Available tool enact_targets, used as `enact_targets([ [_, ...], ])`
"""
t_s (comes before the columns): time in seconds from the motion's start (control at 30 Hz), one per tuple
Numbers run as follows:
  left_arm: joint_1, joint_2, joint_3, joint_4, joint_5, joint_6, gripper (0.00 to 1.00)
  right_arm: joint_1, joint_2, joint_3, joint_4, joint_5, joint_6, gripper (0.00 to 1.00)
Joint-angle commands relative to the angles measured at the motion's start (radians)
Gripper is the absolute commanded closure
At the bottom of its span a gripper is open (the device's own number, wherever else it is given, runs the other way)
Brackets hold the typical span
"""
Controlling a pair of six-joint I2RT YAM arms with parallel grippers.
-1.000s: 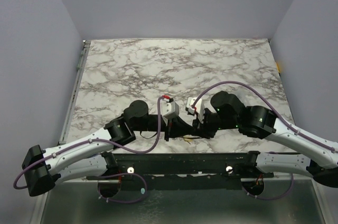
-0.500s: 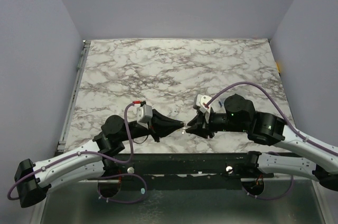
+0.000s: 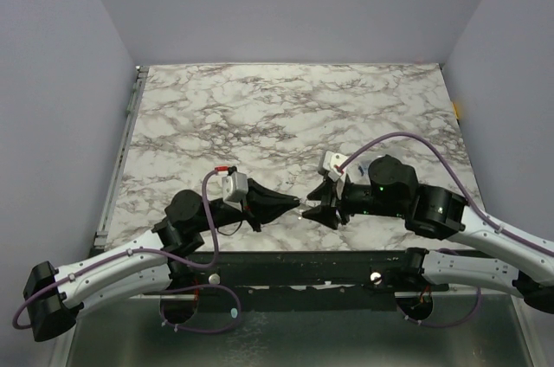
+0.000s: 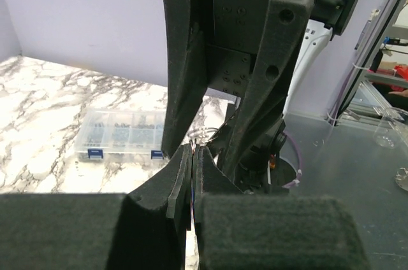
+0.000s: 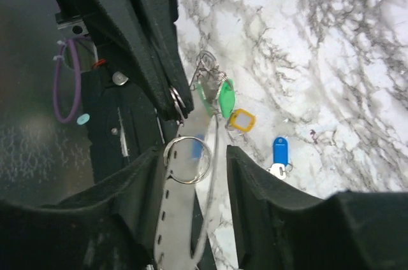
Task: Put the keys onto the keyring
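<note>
In the right wrist view the keyring (image 5: 187, 160) sits face-on between the fingers of my right gripper (image 5: 194, 152). That gripper is open and the ring rests against its left finger. My left gripper (image 5: 176, 107) comes in from above, shut on a thin metal ring edge at its tips. Beside those tips a green key (image 5: 225, 97) hangs from a wire loop, with a yellow key (image 5: 242, 119) just below it. The blue key (image 5: 279, 151) lies alone on the marble. From above, both grippers' tips (image 3: 303, 206) meet near the table's front edge.
A clear plastic compartment box (image 4: 121, 133) lies on the marble table (image 3: 286, 107) beyond the left gripper. The table's near edge, with its metal trim (image 5: 167, 219) and black frame, runs directly under both grippers. A purple cable (image 5: 64, 85) loops below.
The left arm has swung back and left, and its tips now point at the right gripper. In the last half second the right jaws have widened around the ring.
</note>
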Motion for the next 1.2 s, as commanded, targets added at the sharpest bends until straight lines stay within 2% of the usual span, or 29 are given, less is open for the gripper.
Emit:
enact_targets([
  [0.0,0.005,-0.05,-0.012,0.065,-0.046,0.055,1.0,-0.005,-0.047,0.025,0.111,0.155,0.111,0.46],
  [0.07,0.005,-0.068,-0.015,0.059,-0.092,0.071,1.0,-0.005,-0.054,0.056,0.178,0.371,0.239,0.45],
  [0.13,0.004,-0.084,-0.015,0.05,-0.13,0.084,1.0,-0.005,-0.056,0.1,0.226,0.598,0.437,0.45],
  [0.23,0.004,-0.086,-0.011,0.042,-0.148,0.092,1.0,-0.005,-0.009,0.17,0.255,0.849,0.813,0.41],
  [0.37,0.004,-0.06,0.003,0.029,-0.147,0.091,1.0,-0.005,0.169,0.397,-0.005,0.955,1.11,0.3],
  [0.47,0.004,-0.043,0.009,0.025,-0.138,0.088,1.0,-0.005,0.273,0.528,-0.102,0.924,1.233,0.24],
  [0.57,0.005,-0.024,0.015,0.025,-0.143,0.089,1.0,-0.005,0.304,0.554,-0.072,0.875,1.241,0.22],
  [0.73,0.004,-0.008,0.01,0.025,-0.151,0.085,1.0,-0.004,0.28,0.482,0.089,0.84,1.204,0.2],
  [0.97,0.005,-0.015,0.002,0.029,-0.141,0.083,1.0,-0.005,0.3,0.484,0.1,0.816,1.206,0.19],
  [1.17,0.004,-0.036,-0.01,0.079,-0.059,0.085,1.0,-0.005,0.27,0.454,0.15,0.776,1.197,0.19],
])
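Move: Hanging from the left hand's shut fingertips, the keyring has its middle some 4 cm below them. From the just-opened right fingertips, the keyring lies about 3 cm to the left, level fore and aft, and 3 cm lower. A green-tagged key hangs roughly 9 cm left of the right hand, 2 cm ahead and 10 cm lower. The clear box lies about 25 cm to the right of the right hand, 12 cm ahead and 25 cm below. Pulling clear of the keyring, the right hand sweeps up about 17 cm and forward some 12 cm while its already parted fingers spread wide and the wrist swings clockwise and rolls, until the fingers point mostly forward, then it stops. The left hand keeps its pinch on the keyring, easing about 3 cm forward with a small rise and dip and a slight counter-clockwise turn. ##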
